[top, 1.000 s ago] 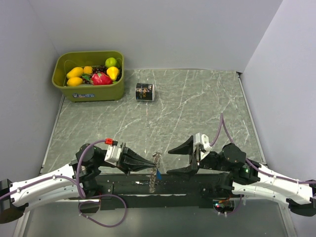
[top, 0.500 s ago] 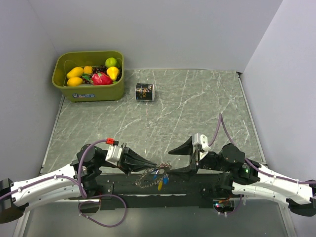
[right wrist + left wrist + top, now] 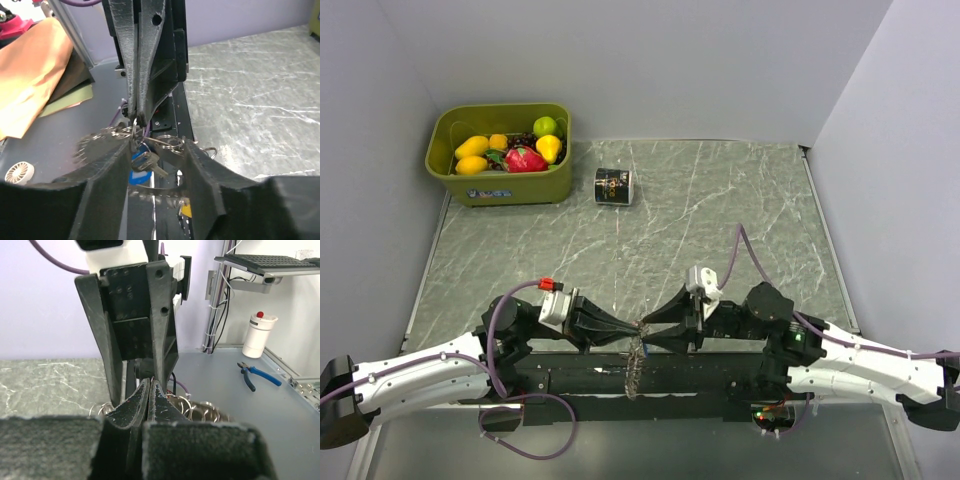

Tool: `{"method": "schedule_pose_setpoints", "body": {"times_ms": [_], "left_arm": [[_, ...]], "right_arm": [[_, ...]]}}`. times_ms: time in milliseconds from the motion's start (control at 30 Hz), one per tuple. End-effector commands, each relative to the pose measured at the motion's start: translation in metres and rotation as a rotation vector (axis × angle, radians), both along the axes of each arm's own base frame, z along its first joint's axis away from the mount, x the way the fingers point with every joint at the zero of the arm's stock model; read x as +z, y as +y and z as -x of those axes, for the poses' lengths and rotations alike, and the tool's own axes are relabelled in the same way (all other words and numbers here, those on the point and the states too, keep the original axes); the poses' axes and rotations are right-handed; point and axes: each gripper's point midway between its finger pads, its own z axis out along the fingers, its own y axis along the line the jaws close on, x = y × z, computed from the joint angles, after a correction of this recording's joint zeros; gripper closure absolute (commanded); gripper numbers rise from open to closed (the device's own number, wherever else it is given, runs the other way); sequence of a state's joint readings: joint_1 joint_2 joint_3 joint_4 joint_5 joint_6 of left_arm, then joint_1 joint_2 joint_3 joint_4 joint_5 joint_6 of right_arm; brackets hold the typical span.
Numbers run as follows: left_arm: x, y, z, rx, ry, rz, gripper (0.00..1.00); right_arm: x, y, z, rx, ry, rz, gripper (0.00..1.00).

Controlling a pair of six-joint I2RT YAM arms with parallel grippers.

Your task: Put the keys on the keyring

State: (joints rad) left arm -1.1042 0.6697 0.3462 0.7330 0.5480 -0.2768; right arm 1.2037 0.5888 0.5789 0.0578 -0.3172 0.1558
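My left gripper [image 3: 636, 327] is shut on the keyring [image 3: 635, 368], which hangs edge-on below its tips over the table's near edge. In the right wrist view the left gripper's fingers [image 3: 137, 75] come down from the top and pinch a small ring. Below them hang the keys [image 3: 150, 162], one with a blue head, and the toothed keyring [image 3: 155, 190]. My right gripper [image 3: 155, 160] faces the left one tip to tip, its jaws open on either side of the hanging keys and narrowing. In the left wrist view my left gripper [image 3: 150, 390] is shut, with small rings [image 3: 200, 410] behind it.
A green bin [image 3: 500, 190] of toy fruit stands at the far left, with a small black can [image 3: 613, 186] beside it. A black strip [image 3: 720, 370] runs along the near edge under the grippers. Blue pliers [image 3: 255, 377] and a white bottle [image 3: 260, 335] lie off the table.
My right gripper has moved left up to the left gripper's tips and its jaws have narrowed. The keyring has swung from spread out to hanging edge-on. The left gripper stays shut.
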Motion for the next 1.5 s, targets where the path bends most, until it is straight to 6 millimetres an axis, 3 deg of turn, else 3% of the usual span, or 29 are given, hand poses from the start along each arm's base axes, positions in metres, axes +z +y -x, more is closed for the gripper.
{"method": "schedule_pose_setpoints", "body": {"times_ms": [0,133,233,267,600,667,700,767,800,867,933,967,1067,1233,1467], "left_arm": [[0.035,0.009,0.002,0.015,-0.044,0.123,0.99],[0.034,0.008,0.003,0.009,-0.04,0.118,0.99],[0.033,0.007,0.003,0.004,-0.041,0.107,0.99],[0.033,0.006,0.003,0.003,-0.042,0.105,0.99],[0.02,-0.001,-0.002,0.022,-0.06,-0.023,0.99],[0.014,-0.002,-0.004,0.027,-0.047,-0.087,0.93],[0.011,-0.003,-0.005,0.03,-0.043,-0.115,0.84],[0.016,-0.004,-0.006,0.035,-0.055,-0.144,0.77],[0.005,-0.004,-0.007,0.038,-0.047,-0.205,0.7],[0.008,-0.003,-0.009,0.045,-0.052,-0.235,0.6],[-0.003,-0.003,-0.011,0.053,-0.048,-0.305,0.55],[0.004,-0.003,-0.011,0.052,-0.053,-0.31,0.49],[-0.002,-0.002,-0.013,0.052,-0.05,-0.394,0.45],[-0.017,-0.006,-0.018,0.044,-0.039,-0.531,0.44],[-0.028,-0.018,-0.016,-0.014,-0.016,-0.593,0.5]], "right_arm": [[0.038,0.003,0.004,0.027,-0.04,-0.099,0.55],[0.038,0.004,0.004,0.032,-0.036,-0.104,0.75],[0.038,0.004,0.003,0.024,-0.033,-0.101,0.98],[0.039,0.004,0.003,0.026,-0.032,-0.103,1.0],[0.032,-0.002,-0.002,-0.016,-0.024,-0.045,1.0],[0.026,-0.006,-0.004,-0.03,-0.023,-0.011,1.0],[0.025,-0.007,-0.005,-0.034,-0.025,0.001,1.0],[0.027,-0.009,-0.005,-0.038,-0.04,0.014,1.0],[0.02,-0.01,-0.005,-0.035,-0.041,0.051,1.0],[0.022,-0.011,-0.005,-0.032,-0.045,0.076,1.0],[0.018,-0.011,-0.004,-0.021,-0.051,0.114,1.0],[0.016,-0.011,-0.004,-0.017,-0.049,0.127,1.0],[0.012,-0.01,-0.003,-0.007,-0.053,0.166,1.0],[0.0,-0.007,0.002,0.039,-0.037,0.243,1.0],[-0.007,-0.001,0.002,0.054,-0.027,0.263,1.0]]}}
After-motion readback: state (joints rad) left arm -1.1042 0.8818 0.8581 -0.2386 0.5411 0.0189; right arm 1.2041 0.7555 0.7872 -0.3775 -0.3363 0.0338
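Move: The keyring hangs almost edge-on between the facing hands, its rim already in the left hand's shut fingers. Its middle is roughly 2 cm back of and 5 cm below the left fingertips. From the right hand, whose half-open fingers already straddle the rim, it lies about 2 cm back, 1 cm to the left and 4 cm down. A blue key hangs about 1 cm back and 4 cm below the right hand point. Staying almost in place, the right hand first shuts its fingers and pinches the keyring's upper rim while the left holds on. The left fingers then open about halfway and let go, and both hands sink, the right nearly 5 cm and the left about 3 cm while also easing 2 cm forward. Their fingers swing downward, the left by some 30 degrees, the right by 20. ##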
